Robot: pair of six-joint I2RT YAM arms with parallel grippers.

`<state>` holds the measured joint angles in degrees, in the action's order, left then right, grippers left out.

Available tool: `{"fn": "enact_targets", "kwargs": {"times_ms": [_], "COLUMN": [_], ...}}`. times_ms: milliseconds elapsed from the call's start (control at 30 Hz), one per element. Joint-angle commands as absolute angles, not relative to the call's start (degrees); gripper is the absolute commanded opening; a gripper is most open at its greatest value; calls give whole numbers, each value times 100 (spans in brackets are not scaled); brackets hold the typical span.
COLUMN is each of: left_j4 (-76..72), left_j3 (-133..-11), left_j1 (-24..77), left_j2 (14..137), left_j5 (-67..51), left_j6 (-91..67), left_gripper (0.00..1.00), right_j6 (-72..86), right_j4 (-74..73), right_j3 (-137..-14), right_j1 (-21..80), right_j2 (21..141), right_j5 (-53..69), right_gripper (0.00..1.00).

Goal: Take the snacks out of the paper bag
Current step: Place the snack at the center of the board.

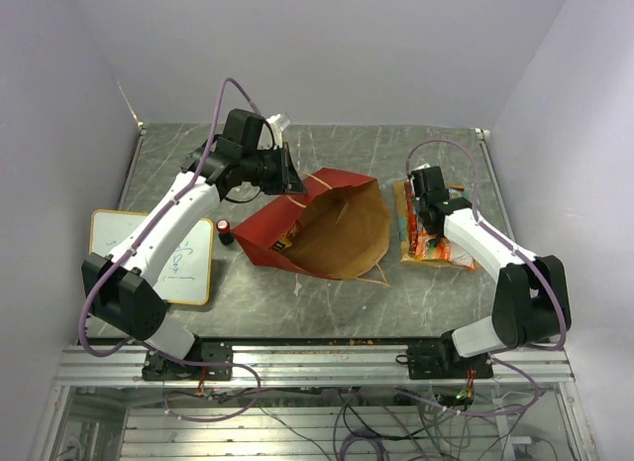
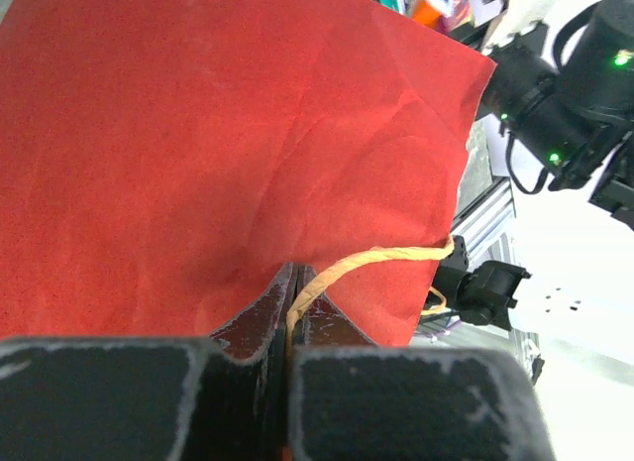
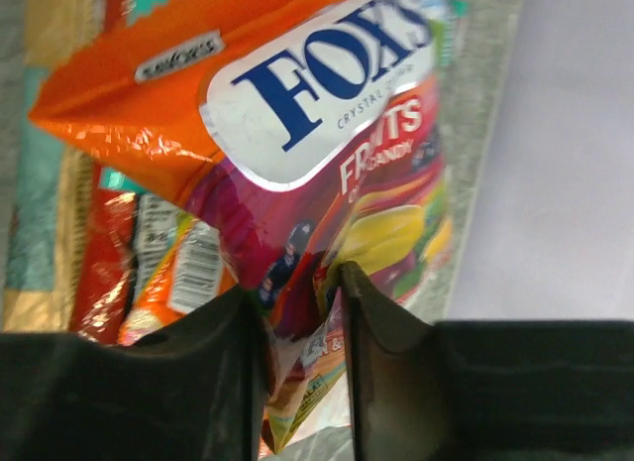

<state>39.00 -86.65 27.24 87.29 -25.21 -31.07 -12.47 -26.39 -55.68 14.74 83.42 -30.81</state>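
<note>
The paper bag (image 1: 332,228) lies on its side mid-table, red outside, with its brown inside facing the camera. My left gripper (image 1: 293,178) is shut on its thin cord handle (image 2: 376,258) at the bag's upper rim, close against the red paper (image 2: 228,134). A packet (image 1: 287,238) shows inside the bag's left corner. At the right, several snacks (image 1: 431,245) lie stacked on the table. My right gripper (image 3: 302,292) hovers over them with its jaws apart. The crumpled edge of a multicoloured Fox's candy packet (image 3: 327,114) sits loosely between the fingers. Red and orange packets (image 3: 99,263) lie beneath it.
A small red-and-black cylinder (image 1: 226,231) stands just left of the bag. A yellow-framed whiteboard (image 1: 158,253) lies at the left under my left arm. The side wall is close to the right of the snack pile.
</note>
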Motion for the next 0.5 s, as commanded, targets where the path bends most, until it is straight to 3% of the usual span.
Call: {"fn": "enact_targets", "kwargs": {"times_ms": [0,67,133,467], "left_j4": [3739,3685,3624,3490], "left_j3": [-8662,-8635,-8595,-8060], "left_j1": [2698,2698,2698,2707], "left_j2": [8628,8647,8636,8174], "left_j5": [-2818,-2880,-2926,-3025], "left_j6": [-3072,-3059,-3050,-2731], "left_gripper": [7,7,7,7], "right_j6": [-845,-813,-792,-1440], "right_j4": [-2564,-2441,-2378,-2552], "right_j3": [-5256,-5146,-5099,-5698], "right_j1": [1529,1517,1513,1512], "right_j2": [8258,8178,8160,7012], "right_j5": [-2237,-1931,-1747,-734], "right_gripper": [38,49,54,70]}}
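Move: The right hand, its fingers already starting to part on the near end of the fruit candy pack, is over the snack pile, whose middle lies about 5 cm ahead, 6 cm to the right and 7 cm below. The pack's own middle is some 6 cm ahead, 4 cm right and 4 cm down; the paper bag stands about 28 cm left and 4 cm farther out. From the left hand, the pile is roughly 8 cm ahead, 40 cm right and 23 cm down. The right hand spreads its fingers from slightly ajar to about two-thirds open and lets go of the fruit candy pack over the pile, travelling about 5 cm left across it while first sinking some 2 cm with a small draw back, then climbing about 3 cm, its left side rolling up by some 15 degrees. The left hand stays shut on the paper bag's cord handle, easing only about a centimetre back and slightly down near the end. ##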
